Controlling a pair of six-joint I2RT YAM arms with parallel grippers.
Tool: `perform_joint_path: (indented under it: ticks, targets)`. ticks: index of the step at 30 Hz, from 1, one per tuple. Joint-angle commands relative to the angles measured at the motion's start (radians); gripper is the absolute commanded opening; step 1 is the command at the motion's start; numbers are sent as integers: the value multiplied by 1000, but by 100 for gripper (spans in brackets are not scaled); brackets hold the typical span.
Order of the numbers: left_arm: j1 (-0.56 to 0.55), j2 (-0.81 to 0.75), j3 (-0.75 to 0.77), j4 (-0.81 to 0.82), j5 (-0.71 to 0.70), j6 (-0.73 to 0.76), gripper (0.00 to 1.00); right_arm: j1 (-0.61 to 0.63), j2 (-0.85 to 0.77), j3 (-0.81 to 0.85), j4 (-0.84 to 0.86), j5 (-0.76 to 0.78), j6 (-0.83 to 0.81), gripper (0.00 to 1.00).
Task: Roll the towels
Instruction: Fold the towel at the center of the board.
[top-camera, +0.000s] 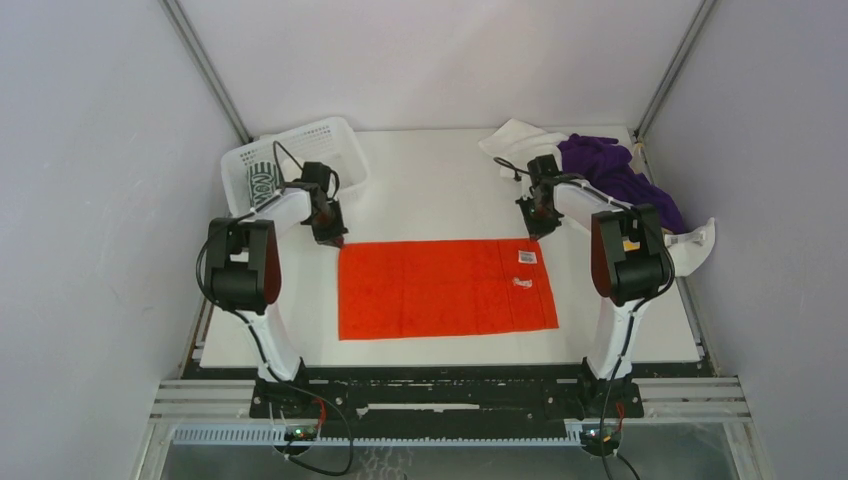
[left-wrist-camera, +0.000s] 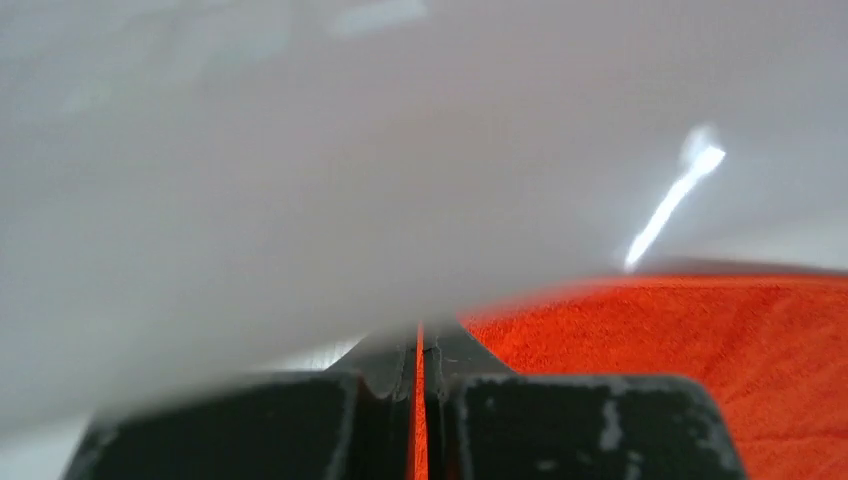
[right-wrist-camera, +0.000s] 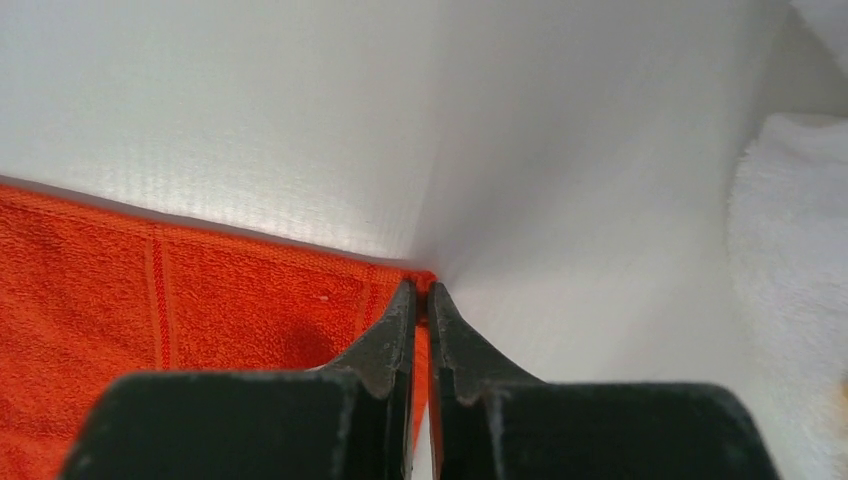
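Note:
An orange-red towel (top-camera: 445, 288) lies flat in the middle of the table, long side left to right. My left gripper (top-camera: 330, 238) is shut on its far left corner; orange cloth (left-wrist-camera: 419, 400) shows between the closed jaws. At the far right corner my right gripper (top-camera: 540, 232) is shut on the towel's edge (right-wrist-camera: 250, 290), with cloth pinched between the fingertips. A purple towel (top-camera: 615, 170) and a white towel (top-camera: 515, 138) lie crumpled at the back right. A dark green-and-white patterned towel (top-camera: 262, 182) sits in the basket.
A white plastic mesh basket (top-camera: 330, 140) stands at the back left, just behind my left arm. A white object (top-camera: 700, 245) hangs over the table's right edge. The white towel (right-wrist-camera: 790, 250) lies close to the right of my right gripper.

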Motion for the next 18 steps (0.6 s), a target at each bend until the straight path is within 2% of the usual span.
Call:
perform_joint_path:
  ticks: [1,6,14,18]
  targets:
    - [-1,-136,-11,54,43,11,0,-19,-93,10,33,42,-35,0]
    - [0,-208,-4,76,15,19,0,-22,-141,8,66,39,-51,0]
    - [0,-133,110,72,10,58,0,-30,-176,28,111,52,-62,0]
    - [0,-180,75,77,12,51,0,-27,-220,4,109,73,-66,0]
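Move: Both hands already pinch the orange towel's two far corners, just off the board. The towel's middle lies about 19 cm to the right of the left hand and 10 cm back, and some 16 cm to the left of the right hand and 11 cm back. The white basket stands roughly 15 cm ahead of the left hand and 11 cm to its left. The purple towel sits about 21 cm to the right of the right hand and 13 cm ahead. Keeping their closed pinch on the orange towel's far corners, both hands lift together, the left by about 7 cm and the right by about 5 cm, raising the far edge off the board. They also carry it forward some 3 cm, still gaining that way after the rise has nearly stopped, while both wrists tilt so that the fingers swing out forward by 10 to 15 degrees. ##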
